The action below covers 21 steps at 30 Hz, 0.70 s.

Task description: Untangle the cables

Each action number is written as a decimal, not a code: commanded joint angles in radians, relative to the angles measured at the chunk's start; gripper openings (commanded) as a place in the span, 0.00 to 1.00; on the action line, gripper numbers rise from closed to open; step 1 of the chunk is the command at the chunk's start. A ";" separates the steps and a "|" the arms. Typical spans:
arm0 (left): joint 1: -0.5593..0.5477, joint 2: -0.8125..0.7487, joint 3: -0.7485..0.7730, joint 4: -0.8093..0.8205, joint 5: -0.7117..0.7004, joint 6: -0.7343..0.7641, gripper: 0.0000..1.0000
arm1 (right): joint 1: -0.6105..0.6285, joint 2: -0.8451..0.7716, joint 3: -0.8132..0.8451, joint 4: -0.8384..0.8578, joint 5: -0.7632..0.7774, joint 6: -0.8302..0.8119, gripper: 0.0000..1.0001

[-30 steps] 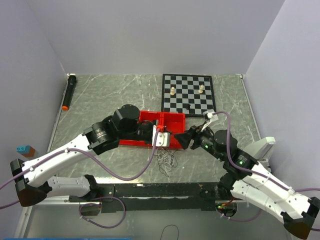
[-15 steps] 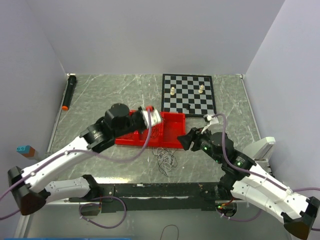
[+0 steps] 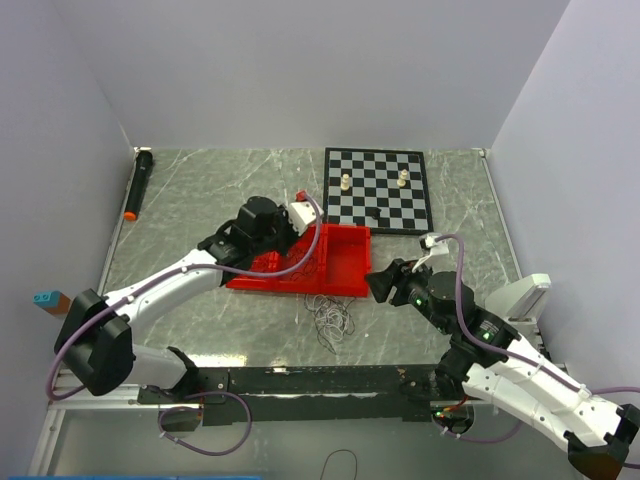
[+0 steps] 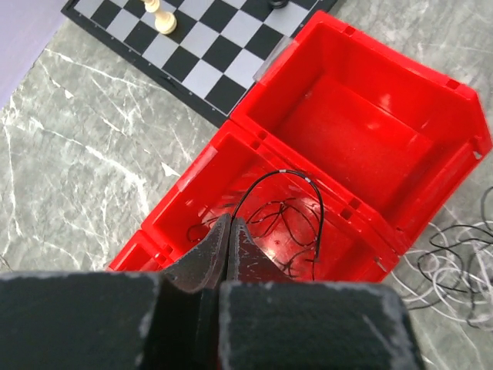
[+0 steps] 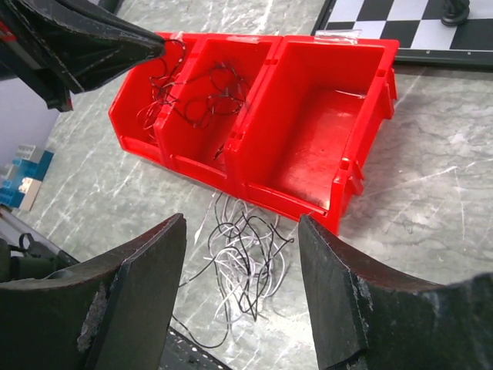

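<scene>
A loose tangle of white and black cables (image 3: 330, 318) lies on the table just in front of the red bin (image 3: 345, 262). More black cable (image 4: 285, 223) is heaped in the bin's small compartments. My left gripper (image 4: 229, 221) hangs over those compartments, shut on a black cable that arcs from its tip down into the heap. My right gripper (image 5: 241, 223) stands open right of the bin's near corner. It faces the tangle on the table (image 5: 246, 262), and its fingers touch nothing. The bin's large compartment (image 5: 323, 146) holds nothing.
A chessboard (image 3: 377, 188) with a few pieces lies behind the bin at the back right. A black cylinder with an orange end (image 3: 137, 183) rests along the left wall. A white object (image 3: 525, 295) sits by the right edge, and a blue block (image 3: 45, 298) sits off the table at the left.
My left gripper has moved from the bin's near edge back over the bin, still shut, drawing a black cable with it. The right gripper has drawn back slightly towards the near side.
</scene>
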 commanded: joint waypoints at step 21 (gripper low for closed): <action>-0.027 0.057 -0.084 0.197 -0.051 -0.067 0.73 | 0.005 -0.012 -0.037 0.009 0.014 0.007 0.67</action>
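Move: The middle compartment of the red bin, over which the left hand's closed fingers still hold a black cable, has its middle about 1 cm ahead, 3 cm to the right and 14 cm below. The left compartment with the red cables is some 8 cm left and level ahead, the empty right one 14 cm right and level; the white-and-black cable pile lies 14 cm back and 9 cm right. From the right hand, the middle compartment is 11 cm ahead and 17 cm left. The black cable, its strands hanging down into the middle compartment, is lowered about 4 cm by the left hand, which drifts slightly left and turns a few degrees counter-clockwise on the way. The left hand then all but stops above the bin, and its fingers open well over halfway, letting go of the cable. The right hand stays open beside the bin, sinking barely 2 cm. ##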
